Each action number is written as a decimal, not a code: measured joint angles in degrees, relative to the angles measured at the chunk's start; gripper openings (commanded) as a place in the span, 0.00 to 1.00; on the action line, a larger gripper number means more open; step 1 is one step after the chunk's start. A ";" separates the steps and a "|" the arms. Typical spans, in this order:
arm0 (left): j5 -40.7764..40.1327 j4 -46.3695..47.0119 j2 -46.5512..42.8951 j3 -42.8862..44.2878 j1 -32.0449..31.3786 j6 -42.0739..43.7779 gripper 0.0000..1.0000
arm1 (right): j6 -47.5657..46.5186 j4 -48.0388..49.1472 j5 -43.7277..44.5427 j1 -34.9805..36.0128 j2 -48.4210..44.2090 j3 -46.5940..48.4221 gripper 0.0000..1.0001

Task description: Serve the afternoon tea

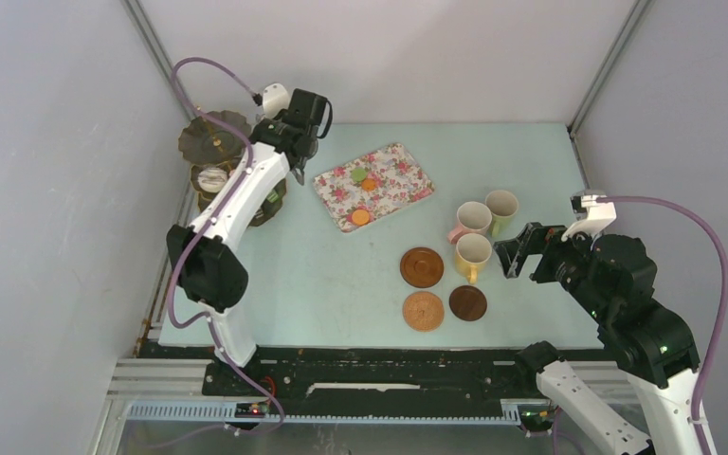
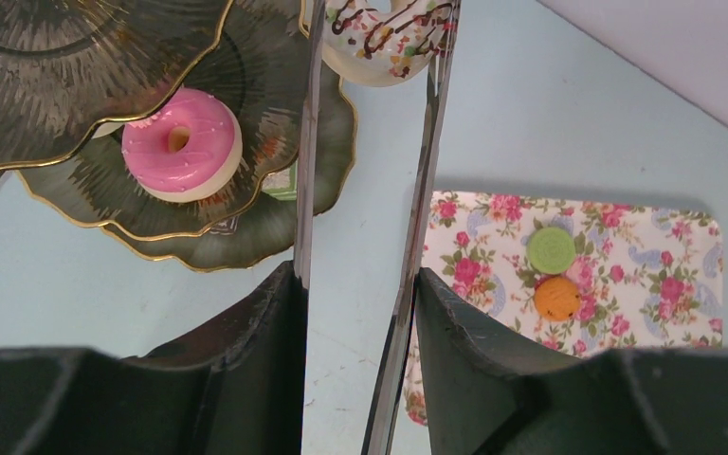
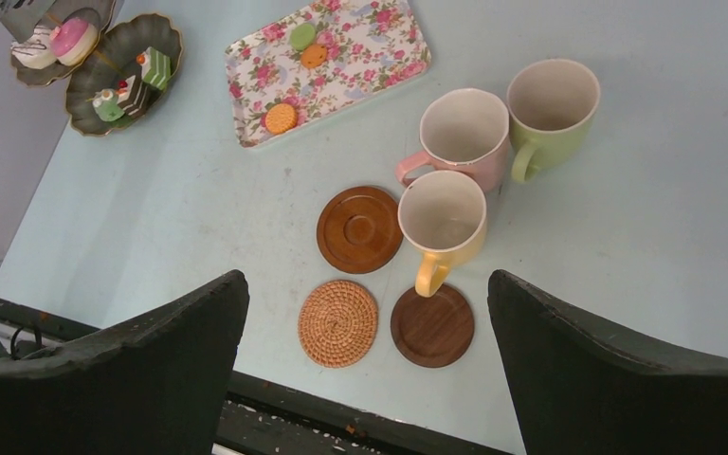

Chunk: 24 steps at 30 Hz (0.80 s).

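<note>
My left gripper point(image 2: 357, 284) is shut on the long metal tongs point(image 2: 305, 142), beside the dark three-tier stand point(image 1: 213, 142). A white chocolate-drizzled doughnut point(image 2: 389, 38) sits between the tong blades. A pink doughnut point(image 2: 180, 142) lies on a lower tier point(image 2: 246, 218). Three macarons, green point(image 1: 358, 174) and two orange point(image 1: 369, 184), point(image 1: 360, 217), lie on the flowered tray point(image 1: 398, 175). Yellow point(image 1: 473, 254), pink point(image 1: 472, 220) and green point(image 1: 502, 207) mugs stand together on the table. Three coasters point(image 1: 422, 266), point(image 1: 424, 310), point(image 1: 467, 302) lie bare beside them. My right gripper point(image 1: 517, 251) hovers open right of the yellow mug.
The stand point(image 3: 123, 71) is in the back left corner, close to the left wall. White walls close in three sides. The yellow mug's handle point(image 3: 428, 277) points toward the dark coaster point(image 3: 432, 327). The black base rail point(image 1: 389, 370) runs along the near edge.
</note>
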 measured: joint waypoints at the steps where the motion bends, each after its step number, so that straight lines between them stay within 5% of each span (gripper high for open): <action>1: -0.55 0.26 0.00 -0.17 0.13 -0.39 0.24 | -0.13 0.00 0.04 -0.02 0.00 0.00 1.00; 24: -4.83 1.27 -2.99 -9.42 3.58 -7.32 0.26 | -0.72 -0.02 1.36 0.94 0.04 0.00 1.00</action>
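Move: Off to the left hand's left, about 13 cm away and roughly level fore and aft, stands the cake stand; its middle tier, where the held donut is being taken, is some 8 cm below the hand, with the top tier about at hand height. The pink donut on that middle tier is about 11 cm left. The tongs hold the white sprinkled donut some 9 cm ahead, 5 cm left and 5 cm below. The flowered tray lies 17 cm right, 5 cm farther out, 19 cm down. From the idle right hand the middle tier is about 54 cm left, 29 cm ahead and 15 cm below. Swinging left by about 4.5 cm, the left hand brings the donut in its tongs towards the stand's middle tier, beneath the rim of the top tier. It sinks some 3 cm, nearly all in the first half, easing slightly back and turning about 10 degrees counter-clockwise. The gripper keeps its hold on the tongs, and the tongs theirs on the donut. ##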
